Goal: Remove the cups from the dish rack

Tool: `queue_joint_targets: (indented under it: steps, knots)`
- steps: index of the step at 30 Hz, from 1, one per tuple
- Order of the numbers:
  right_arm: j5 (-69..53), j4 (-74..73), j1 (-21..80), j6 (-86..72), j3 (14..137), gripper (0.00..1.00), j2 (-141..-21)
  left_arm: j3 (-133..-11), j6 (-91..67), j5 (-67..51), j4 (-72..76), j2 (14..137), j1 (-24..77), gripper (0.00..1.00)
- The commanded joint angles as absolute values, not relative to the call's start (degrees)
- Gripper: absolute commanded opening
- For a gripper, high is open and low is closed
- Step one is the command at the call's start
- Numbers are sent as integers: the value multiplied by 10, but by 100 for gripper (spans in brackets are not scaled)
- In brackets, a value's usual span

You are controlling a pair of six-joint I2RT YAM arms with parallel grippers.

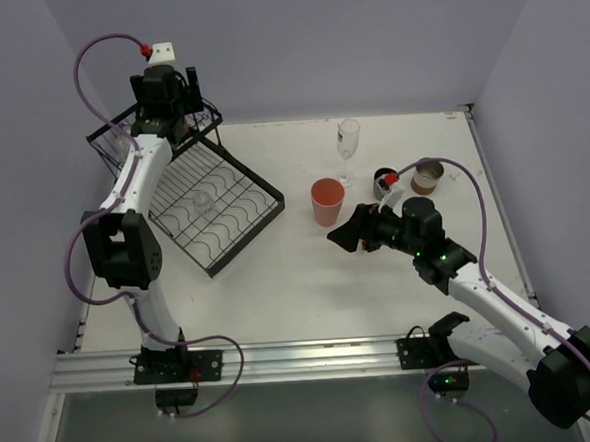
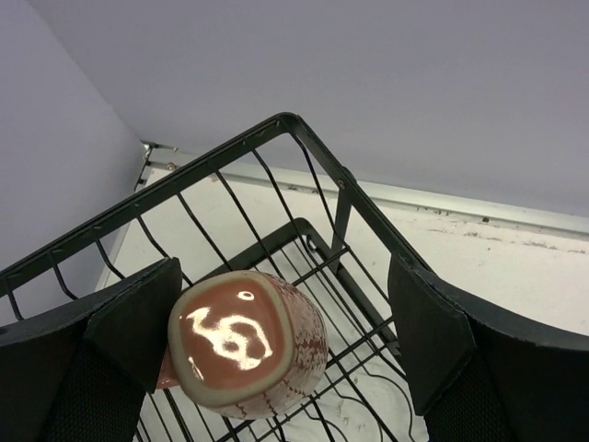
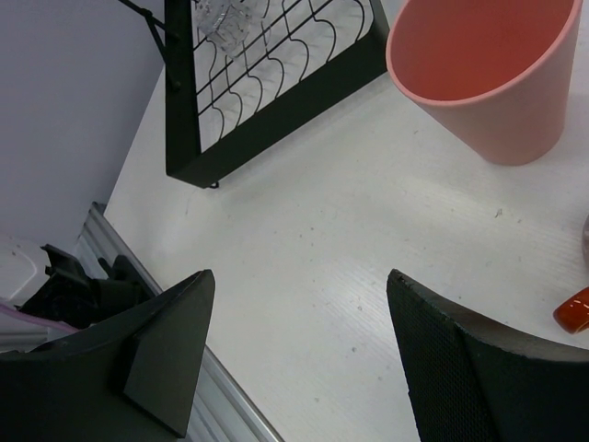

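Observation:
The black wire dish rack (image 1: 246, 242) stands at the left. My left gripper (image 1: 166, 117) hangs over its raised basket. In the left wrist view this gripper (image 2: 285, 341) is open around an upturned brown-red mug (image 2: 244, 345), which lies on the basket wires (image 2: 304, 138) against the left finger (image 2: 138, 322) and apart from the right one. A clear glass (image 1: 204, 202) lies on the rack's flat tray. On the table stand a salmon tumbler (image 1: 326, 201), a clear stemmed glass (image 1: 347, 143), a dark cup (image 1: 385, 183) and a brown cup (image 1: 428, 179). My right gripper (image 1: 348, 230) is open and empty just below the tumbler.
The right wrist view shows bare table between the open right gripper (image 3: 304, 354), the salmon tumbler (image 3: 488, 74) at upper right, the rack's corner (image 3: 230, 157) at upper left, and a small orange-red thing (image 3: 575, 308) at the right edge. Walls close in the table on three sides.

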State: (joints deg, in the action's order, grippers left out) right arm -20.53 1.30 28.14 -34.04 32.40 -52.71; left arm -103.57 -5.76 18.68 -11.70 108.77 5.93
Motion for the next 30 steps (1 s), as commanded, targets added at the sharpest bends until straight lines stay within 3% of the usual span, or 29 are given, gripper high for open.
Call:
queue_joint_targets:
  steps: [1,14,17,18,24,30]
  knots:
    - [-207,22,284,-329,332,78,-516,-1080,-44,197,-127,1087,53,100]
    - [-212,31,284,-332,332,78,-530,-994,-37,228,-100,1060,48,97]
    - [-210,31,285,-332,331,78,-530,-989,-38,222,-98,1060,46,88]
    - [-211,30,284,-332,330,78,-530,-989,-39,220,-98,1060,45,79]
    - [-212,32,285,-331,332,78,-533,-1004,-47,200,-94,1054,45,55]
    - [-215,35,285,-333,337,78,-541,-1025,-58,196,-84,1013,45,45]
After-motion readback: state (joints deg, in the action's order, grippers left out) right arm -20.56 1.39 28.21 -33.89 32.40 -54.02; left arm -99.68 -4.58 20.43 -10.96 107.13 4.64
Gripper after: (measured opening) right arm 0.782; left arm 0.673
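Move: The left hand, open and level with the upper shelf, has the pink mug on that shelf just beneath it: about 2 cm left, 1 cm ahead and 4 cm below. The shelf's far corner lies some 8 cm straight ahead, and a glass stands on the same shelf about 13 cm left and 5 cm back. The lower-tier glass is roughly 20 cm back, 9 cm right and 22 cm below. From the idle right hand the mug is some 35 cm ahead, 40 cm left and 6 cm higher. From wide open around the base end of the pink mug, the left hand shifts about 2 cm to its left while sinking some 2 cm and easing back about 1 cm, turning just a few degrees counter-clockwise so the mug comes midway between the fingers. The fingers then close by about a third until both pads pinch the mug's sides, and with that grip kept the hand starts back up by roughly 1 cm. ##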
